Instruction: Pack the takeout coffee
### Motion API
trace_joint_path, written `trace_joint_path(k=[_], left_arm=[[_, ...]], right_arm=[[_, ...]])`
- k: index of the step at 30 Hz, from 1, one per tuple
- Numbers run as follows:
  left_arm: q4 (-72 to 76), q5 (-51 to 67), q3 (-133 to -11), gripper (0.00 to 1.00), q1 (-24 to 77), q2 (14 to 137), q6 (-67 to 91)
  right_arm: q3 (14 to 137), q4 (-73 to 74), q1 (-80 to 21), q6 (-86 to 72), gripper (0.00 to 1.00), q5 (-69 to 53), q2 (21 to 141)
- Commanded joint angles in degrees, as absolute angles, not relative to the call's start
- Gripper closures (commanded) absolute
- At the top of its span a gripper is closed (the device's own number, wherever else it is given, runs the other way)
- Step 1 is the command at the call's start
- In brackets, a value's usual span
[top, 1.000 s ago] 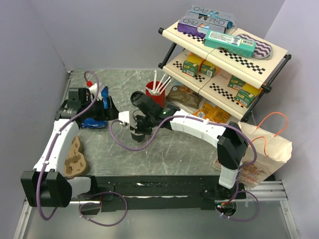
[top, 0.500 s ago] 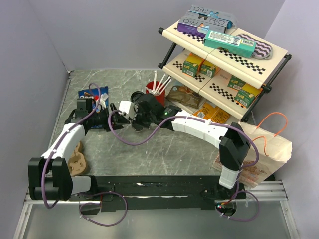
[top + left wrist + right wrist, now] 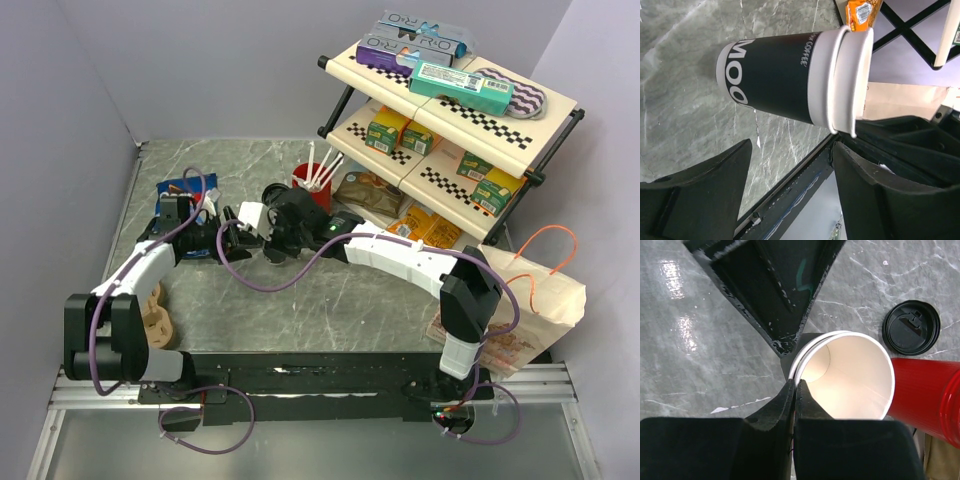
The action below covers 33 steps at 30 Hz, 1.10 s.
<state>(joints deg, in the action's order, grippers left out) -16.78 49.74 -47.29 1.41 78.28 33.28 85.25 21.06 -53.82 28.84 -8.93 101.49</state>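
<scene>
The takeout coffee cup (image 3: 775, 80) has a dark sleeve with white lettering and a white rim, and its cream inside (image 3: 850, 375) is open. Its round black lid (image 3: 911, 328) lies apart on the table beside it. My right gripper (image 3: 796, 385) is shut on the cup's rim, one finger inside and one outside. From the left, my left gripper (image 3: 792, 147) faces the cup's side and stands open, with the cup just beyond its fingertips. In the top view the left gripper (image 3: 232, 240) and the right gripper (image 3: 274, 242) meet at mid-table.
A red cup (image 3: 312, 185) with white straws stands right behind the coffee cup. A checkered two-tier shelf (image 3: 450, 110) with boxes fills the back right, snack packs under it. A brown paper bag (image 3: 530, 300) sits at the right, a cardboard cup carrier (image 3: 152, 315) near left, a blue packet (image 3: 180, 188) back left.
My left arm lowered its gripper a little and turned it beside the cup, its jaws narrowing slightly. The right gripper shifted the cup a little toward the back.
</scene>
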Motion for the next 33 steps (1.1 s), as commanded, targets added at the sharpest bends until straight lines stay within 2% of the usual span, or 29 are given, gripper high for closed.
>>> trace_joint_path(k=[1,14,21,33], left_arm=[[-14.0,51.6,-49.8,0.29,1.1,79.3,34.6],[-14.8,48.4,-51.2,0.29,1.1,83.7,35.1],[-19.8,42.7,-53.7,0.3,1.1,87.7,31.9],[-21.3,41.6,-53.8,0.3,1.2,89.0,30.3]], right_arm=[[88.2,19.6,-54.6,27.7,1.0,-9.5,99.7],[87.7,18.3,-55.5,28.1,1.0,-11.1,99.8],[84.0,9.1,-55.6,27.8,1.0,-6.1,98.3],[86.1,8.8,-55.5,29.0,1.0,-4.7,99.5]])
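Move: The two nested cups, rims up and a little tilted, are already pinched by the back of the rim in the right hand; their middle is about 5 cm ahead of that hand, 2 cm left and 5 cm below. From the left hand it is roughly 5 cm ahead, 2 cm right and 2 cm lower. The black lid is 16 cm ahead of the left hand and 6 cm right, the red can 15 cm ahead and 14 cm right, the Doritos bag 10 cm ahead and 15 cm left. The nested cups stay pinched by the rim in the shut right fingers, which hold nearly still before lifting them about 1.5 cm, also forward and left. Beside them the left hand, fingers kept wide open, eases forward some 2.5 cm, then sinks quickly about 5 cm along the cup's side to near its base, drifting slightly left and turning about 10 degrees; whether its upper finger touches can't be told. ##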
